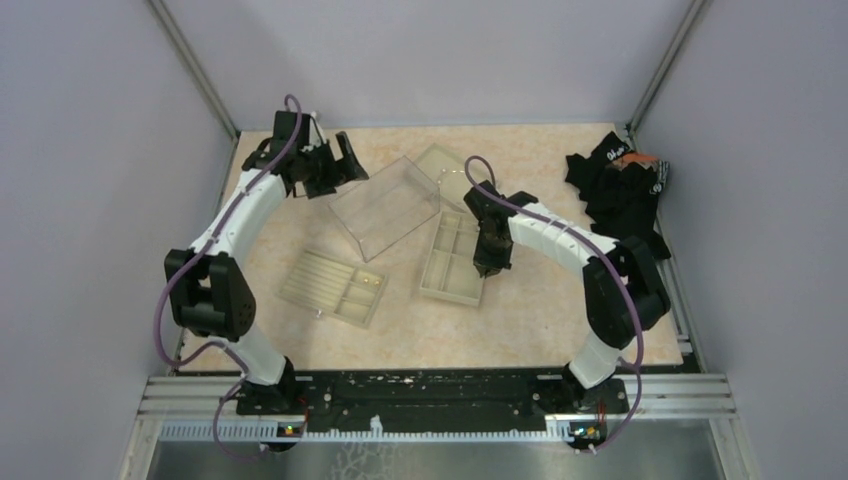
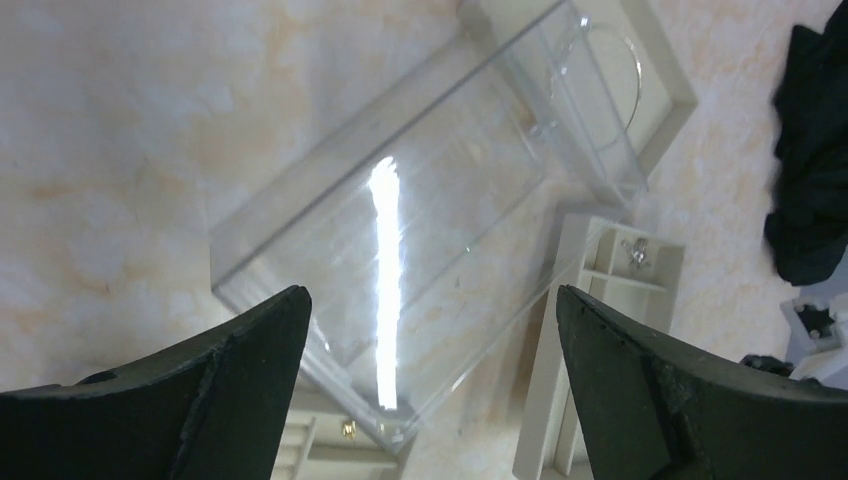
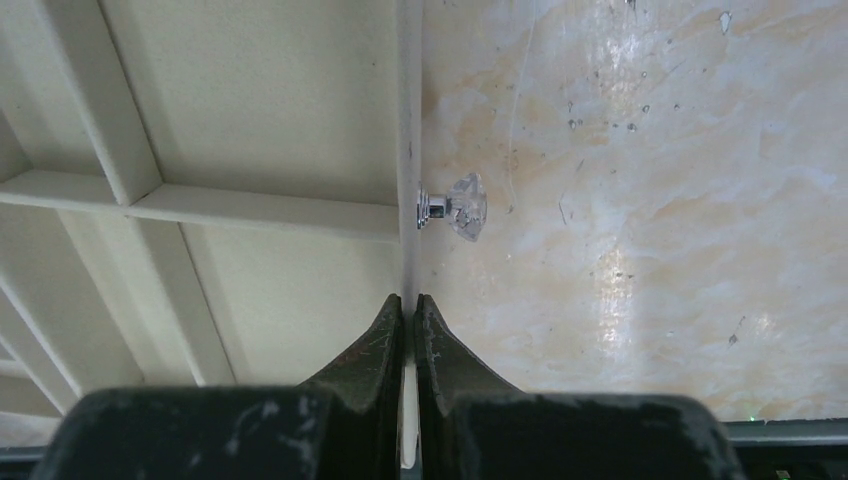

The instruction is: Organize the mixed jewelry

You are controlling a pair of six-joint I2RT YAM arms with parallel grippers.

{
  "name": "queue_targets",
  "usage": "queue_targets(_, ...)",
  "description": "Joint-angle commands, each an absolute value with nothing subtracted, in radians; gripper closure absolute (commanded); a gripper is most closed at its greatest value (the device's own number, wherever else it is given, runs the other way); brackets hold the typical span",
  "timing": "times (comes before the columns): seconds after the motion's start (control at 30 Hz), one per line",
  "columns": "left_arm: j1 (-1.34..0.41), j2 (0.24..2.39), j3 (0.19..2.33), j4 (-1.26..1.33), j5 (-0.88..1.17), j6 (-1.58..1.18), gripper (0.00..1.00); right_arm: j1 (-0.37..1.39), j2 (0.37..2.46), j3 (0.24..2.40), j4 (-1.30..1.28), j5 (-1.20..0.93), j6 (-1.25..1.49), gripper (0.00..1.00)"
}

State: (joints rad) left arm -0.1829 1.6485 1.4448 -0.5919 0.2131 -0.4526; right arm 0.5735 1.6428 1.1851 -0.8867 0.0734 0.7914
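Observation:
A thin silvery wire loop (image 2: 622,66) lies in the far beige tray (image 1: 436,158), partly behind the clear plastic box (image 1: 385,207). A small silvery ring (image 2: 638,253) sits in a compartment of the middle tray (image 1: 452,262). A crystal knob is fixed to that tray's outer wall (image 3: 409,120). A tiny gold piece (image 2: 348,428) rests in the left tray (image 1: 335,287). My left gripper (image 1: 345,160) (image 2: 430,300) hangs open above the clear box. My right gripper (image 1: 487,268) (image 3: 409,300) is shut on the middle tray's right wall.
A black cloth heap (image 1: 620,190) lies at the back right by the cage frame. The clear box (image 2: 400,200) rests tilted between the three trays. Grey walls enclose the table on three sides.

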Motion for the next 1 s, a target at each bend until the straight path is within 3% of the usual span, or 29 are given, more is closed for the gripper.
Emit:
queue_targets(0.0,-0.175,1.786,1.599,-0.62,0.231,-0.379,0.01,0.585,1.667,1.252,-0.889,0.125,0.815,1.0)
queue_targets(0.5,-0.219,1.782,1.605,-0.611,0.204,-0.345,0.01,0.496,1.839,1.373,-0.843,0.143,0.835,1.0)
queue_targets(0.77,-0.109,1.793,1.577,-0.647,0.217,-0.362,0.01,0.431,1.951,1.506,-0.848,0.154,0.801,1.0)
queue_targets(0.97,-0.091,1.806,1.512,-0.631,0.243,-0.353,0.01,0.441,1.849,1.405,-0.816,0.131,0.831,1.0)
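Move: The right hand grips the right wall of a divided tray. The cream tray it is being taken to has its middle about 29 cm ahead, 8 cm left and 5 cm below, and the necklace in that tray lies some 28 cm ahead and 7 cm left. The clear box is roughly 21 cm ahead and 23 cm left. From the open left hand, the cream tray is about 13 cm ahead, 23 cm right and 17 cm below. Forward about 10 cm, mostly in the second half and after sinking some 3 cm, the right hand keeps its pinch on the divided tray's wall and pushes the tray's far end against the cream tray, turning clockwise about 10 degrees. The left hand, open and empty, eases forward, drifts right, then swings left and down, clear of the box. ##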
